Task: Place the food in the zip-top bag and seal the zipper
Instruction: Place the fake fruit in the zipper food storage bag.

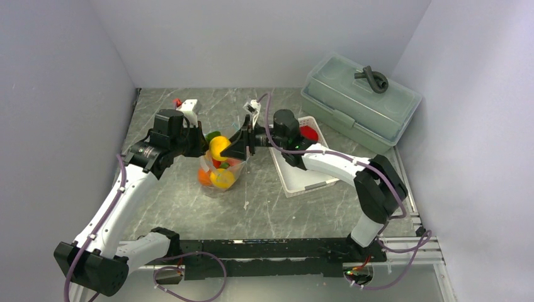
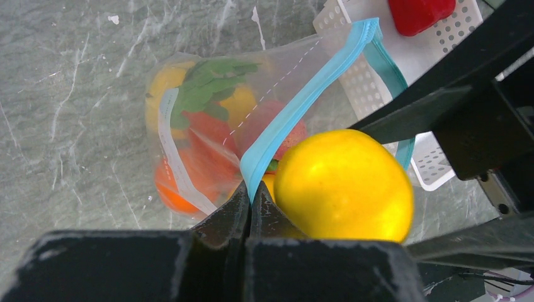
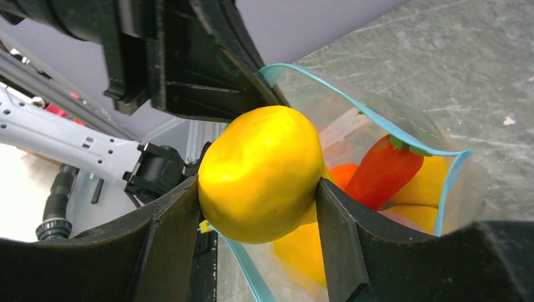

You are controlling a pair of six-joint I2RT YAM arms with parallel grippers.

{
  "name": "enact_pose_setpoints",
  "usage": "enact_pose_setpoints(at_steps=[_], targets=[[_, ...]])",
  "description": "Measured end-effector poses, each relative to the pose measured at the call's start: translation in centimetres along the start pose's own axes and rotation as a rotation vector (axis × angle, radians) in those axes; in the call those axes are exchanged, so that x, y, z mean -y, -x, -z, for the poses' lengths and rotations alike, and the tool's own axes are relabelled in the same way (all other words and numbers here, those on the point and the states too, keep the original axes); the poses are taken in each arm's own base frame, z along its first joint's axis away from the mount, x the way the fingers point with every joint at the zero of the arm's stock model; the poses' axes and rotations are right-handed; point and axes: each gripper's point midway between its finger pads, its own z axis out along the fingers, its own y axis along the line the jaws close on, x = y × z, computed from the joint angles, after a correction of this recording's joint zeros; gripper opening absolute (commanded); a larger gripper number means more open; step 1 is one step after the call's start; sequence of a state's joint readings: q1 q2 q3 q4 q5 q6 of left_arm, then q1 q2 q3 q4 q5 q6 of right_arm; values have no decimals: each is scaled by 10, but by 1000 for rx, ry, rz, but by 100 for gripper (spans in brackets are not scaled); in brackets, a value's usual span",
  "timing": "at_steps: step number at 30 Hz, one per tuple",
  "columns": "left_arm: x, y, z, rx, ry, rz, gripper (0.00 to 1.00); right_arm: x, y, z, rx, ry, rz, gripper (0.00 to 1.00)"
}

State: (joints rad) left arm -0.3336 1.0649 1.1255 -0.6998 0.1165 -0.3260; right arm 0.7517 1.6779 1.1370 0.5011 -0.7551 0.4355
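The clear zip-top bag [image 1: 217, 179] hangs upright mid-table, holding several toy foods: a carrot with green leaves [image 2: 214, 94], oranges and lemons. My left gripper [image 2: 250, 192] is shut on the teal zipper [image 2: 302, 104] at the bag's mouth, holding it up. My right gripper [image 3: 258, 189] is shut on a yellow lemon [image 3: 261, 173], held right over the open mouth. The same lemon [image 1: 219, 148] sits between both grippers in the top view. A red pepper [image 2: 419, 12] lies in the white basket [image 1: 302, 173].
The white slotted basket stands just right of the bag under the right arm. A large grey-green lidded box [image 1: 359, 100] sits at the back right. Walls close in on three sides.
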Motion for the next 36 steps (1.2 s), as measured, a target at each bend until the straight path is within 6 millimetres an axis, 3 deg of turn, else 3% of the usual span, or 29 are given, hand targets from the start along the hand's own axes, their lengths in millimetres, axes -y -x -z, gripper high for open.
enact_pose_setpoints(at_steps=[13, 20, 24, 26, 36], targets=[[-7, 2, 0, 8, 33, -9, 0, 12, -11, -14, 80, -23, -196, 44], [-11, 3, 0, 14, 53, -14, 0, 14, -10, -18, 102, -34, -234, 62], [-13, 3, 0, 15, 61, -12, 0, 14, -11, -20, 104, -43, -229, 80], [-11, 3, 0, 13, 51, -12, 0, 14, -12, -22, 105, -47, -222, 98], [-3, 0, 0, 3, 16, -17, 0, 16, -16, -23, 95, -89, -195, 100]])
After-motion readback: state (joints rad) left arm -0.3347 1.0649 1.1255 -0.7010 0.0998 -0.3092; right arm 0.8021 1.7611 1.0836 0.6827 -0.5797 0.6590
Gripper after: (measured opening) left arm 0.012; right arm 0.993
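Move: My right hand, pointing left, already holds the last yellow fruit at the open mouth of the zip bag. The filled part of the bag lies about 8 cm below that hand and 3 cm back. In it the orange sits some 5 cm back, 5 cm left and 12 cm down, while the red pepper waits in the white basket about 28 cm right and 6 cm ahead, 14 cm down. From my left hand, which pinches the bag's rim, the bag's filled part is about 4 cm right, 1 cm back and 6 cm below. I ease my right hand about 2 cm left and 2 cm down, with a slight push forward, into the bag's mouth, rolling it some 10 degrees about its fingers so its top tips forward. Then I open the fingers wide and let go of the yellow fruit. My left hand keeps pinching the rim; it shifts about 1 cm left and comes most of the way back as the right fingers spread. ##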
